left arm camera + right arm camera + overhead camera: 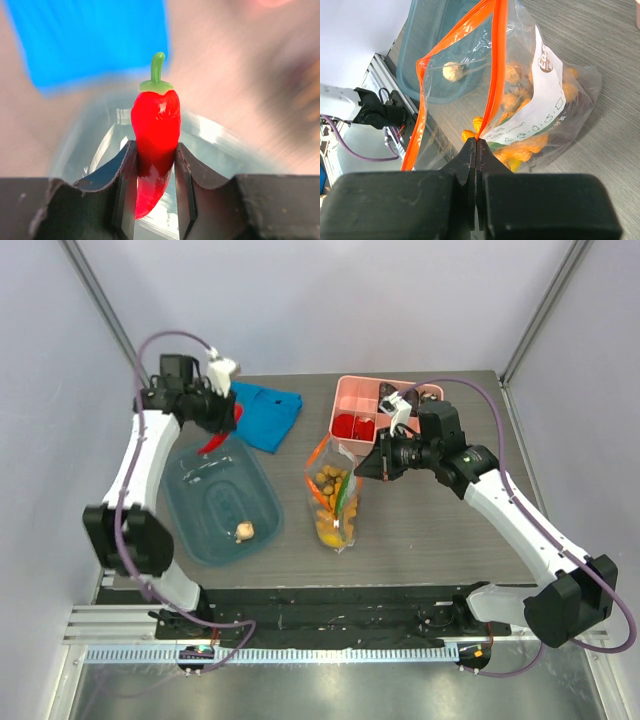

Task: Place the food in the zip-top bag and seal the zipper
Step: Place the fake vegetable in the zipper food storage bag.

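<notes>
My left gripper is shut on the red chili, held stem up over the far end of the teal tub. The chili shows red below the fingers in the top view. The zip-top bag stands mid-table with its mouth open, holding orange, yellow and green food. My right gripper is shut on one side of the zipper, holding the bag's mouth up. The other zipper strip hangs apart from it. A beige garlic bulb lies in the tub.
The teal tub lies left of the bag. A blue cloth lies at the back, and a pink divided box with dark and red items stands behind the right gripper. Grey walls close in the table.
</notes>
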`<state>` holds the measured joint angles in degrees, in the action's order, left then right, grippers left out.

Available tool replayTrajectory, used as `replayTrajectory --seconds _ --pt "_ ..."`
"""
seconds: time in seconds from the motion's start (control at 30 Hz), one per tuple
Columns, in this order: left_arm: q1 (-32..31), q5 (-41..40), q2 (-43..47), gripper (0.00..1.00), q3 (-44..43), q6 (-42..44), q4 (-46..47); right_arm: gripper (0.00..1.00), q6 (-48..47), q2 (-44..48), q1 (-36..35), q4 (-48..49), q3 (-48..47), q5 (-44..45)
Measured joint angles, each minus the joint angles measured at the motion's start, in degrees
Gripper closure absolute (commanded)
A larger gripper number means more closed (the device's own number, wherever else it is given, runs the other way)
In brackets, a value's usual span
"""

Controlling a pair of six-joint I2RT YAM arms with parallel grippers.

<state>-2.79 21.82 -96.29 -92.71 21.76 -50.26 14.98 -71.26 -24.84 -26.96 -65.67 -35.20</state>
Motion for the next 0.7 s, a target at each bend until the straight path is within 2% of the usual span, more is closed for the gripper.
replayTrajectory --seconds 0.03,0.13,0.3,0.4,0.6,0.7 --pt "-0.8 1.6 3.1 0.86 -2.1 -3.6 1.6 0.99 0.1 0.0 0.0 0.1 0.0 0.0" --pt "-5.7 4.7 12.1 0.87 -5.0 -14.0 8.9 0.99 0.2 -0.2 0.0 0.5 0.0 0.0" --pt "-19.2 5.9 24.0 0.92 1.3 -30.0 26.7 0.99 0.4 -0.4 0.0 0.8 0.0 0.0" --pt "-26.7 3.1 26.4 0.99 7.4 -36.3 33.7 0.99 0.4 -0.4 0.0 1.1 0.0 0.0" --pt "-40.7 -6.6 24.5 0.99 19.5 -44.1 43.4 0.99 1.3 -0.4 0.0 2.1 0.0 -0.1" --pt "-44.1 -10.9 22.9 1.00 23.0 -48.6 46.1 0.99 1.8 -0.4 0.0 2.5 0.0 -0.1"
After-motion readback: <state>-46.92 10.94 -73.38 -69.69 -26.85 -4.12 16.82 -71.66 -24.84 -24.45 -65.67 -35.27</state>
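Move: The left hand already holds the red pepper; the food storage bag's open mouth lies about 25 cm to its right, 14 cm back and roughly level. The blue tray is 12 cm back, 3 cm left and 18 cm below; the pink box some 6 cm ahead, 35 cm right and 17 cm below. From the right hand, still pinching the bag's rim, the mouth's middle is about 5 cm left, level fore and aft, 3 cm below. Left hand carries the red pepper some 28 cm right and back, arcing up, then down towards bag mouth. ##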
